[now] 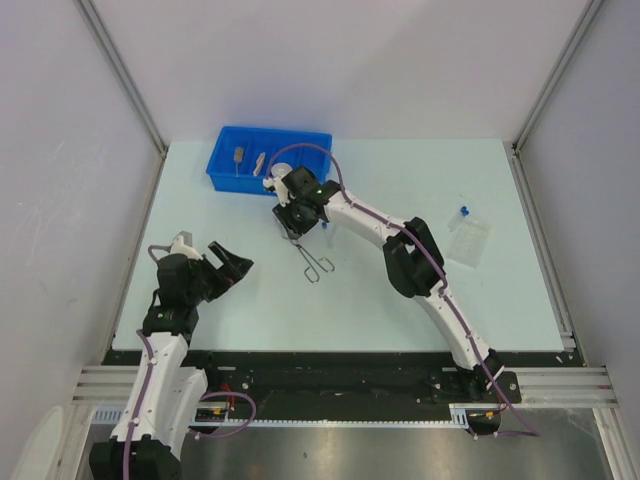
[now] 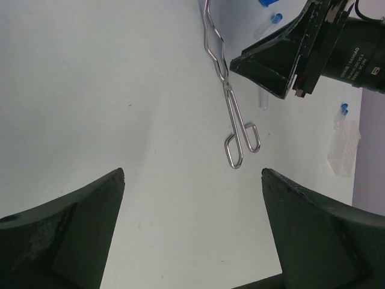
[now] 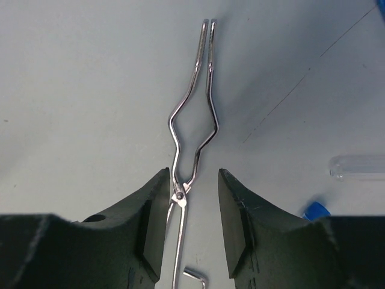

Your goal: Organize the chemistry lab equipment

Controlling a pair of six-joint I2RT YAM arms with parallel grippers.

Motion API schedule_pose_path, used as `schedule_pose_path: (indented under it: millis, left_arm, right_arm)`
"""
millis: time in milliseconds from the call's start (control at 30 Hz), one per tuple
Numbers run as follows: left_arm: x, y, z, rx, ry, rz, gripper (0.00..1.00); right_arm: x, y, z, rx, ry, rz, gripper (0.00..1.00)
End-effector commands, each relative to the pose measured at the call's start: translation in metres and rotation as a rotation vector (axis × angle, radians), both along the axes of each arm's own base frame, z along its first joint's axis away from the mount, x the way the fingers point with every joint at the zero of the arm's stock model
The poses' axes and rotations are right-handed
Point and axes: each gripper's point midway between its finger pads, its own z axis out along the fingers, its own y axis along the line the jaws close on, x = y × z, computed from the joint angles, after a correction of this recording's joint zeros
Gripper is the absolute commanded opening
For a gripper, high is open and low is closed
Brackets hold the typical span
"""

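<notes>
The silver wire tongs (image 1: 314, 262) lie flat on the table. My right gripper (image 1: 294, 224) is low over their upper half. In the right wrist view the tongs (image 3: 191, 114) run between my open right gripper (image 3: 194, 180), with the pivot close to the left finger (image 3: 153, 211); the jaws are not closed on them. My left gripper (image 1: 232, 264) is open and empty, left of the tongs' loop handles (image 2: 240, 144). A clear tube (image 3: 360, 167) and a blue cap (image 3: 315, 211) lie beside the right gripper. The clear tube rack (image 1: 470, 240) sits at the right.
The blue divided bin (image 1: 225, 175) stands at the back left, holding tan-handled tools (image 1: 239, 156) and a white round dish (image 1: 280, 168). A blue-capped tube (image 1: 464, 211) lies by the rack. Grey walls enclose the table.
</notes>
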Motion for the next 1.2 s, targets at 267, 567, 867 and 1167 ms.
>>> schedule_pose_path:
  millis: [267, 567, 867, 1167]
  left_arm:
    - [0.004, 0.003, 0.008, 0.029, -0.019, -0.01, 1.0]
    - [0.005, 0.001, 0.007, 0.024, -0.012, -0.018, 1.0]
    - [0.005, -0.007, 0.003, -0.008, -0.021, -0.056, 1.0]
    - [0.002, -0.045, -0.001, -0.209, -0.06, -0.223, 1.0]
  right_arm:
    - [0.03, 0.017, 0.001, 0.019, -0.098, -0.038, 0.43]
    - [0.039, 0.02, -0.014, -0.001, -0.122, -0.039, 0.42]
    - [0.035, 0.01, -0.029, -0.081, -0.133, -0.042, 0.15]
    - [0.026, 0.019, 0.011, 0.025, -0.106, -0.027, 0.0]
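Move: The tongs lie right under the right hand, their middle about 2 cm back, 3 cm right and 3 cm down; the jaw arm its fingers close on is some 3 cm ahead and 1 cm left. The nearest test tube is about 10 cm right and 1 cm ahead, another about 10 cm right and 9 ahead; the blue tray's middle is some 22 cm ahead, 5 left. From the left hand the tongs lie about 12 cm ahead, 14 right, 9 below. The right hand, part-open above the tongs' pivot, slides about 3.5 cm forward along the jaws and a little left while sinking some 2 cm, then stays there and shuts its fingers almost fully, pinching one jaw arm near its bend down at the table. The empty left hand keeps its fingers wide open and waits, until near the end it drifts about 2 cm right and down, turning slightly clockwise. ##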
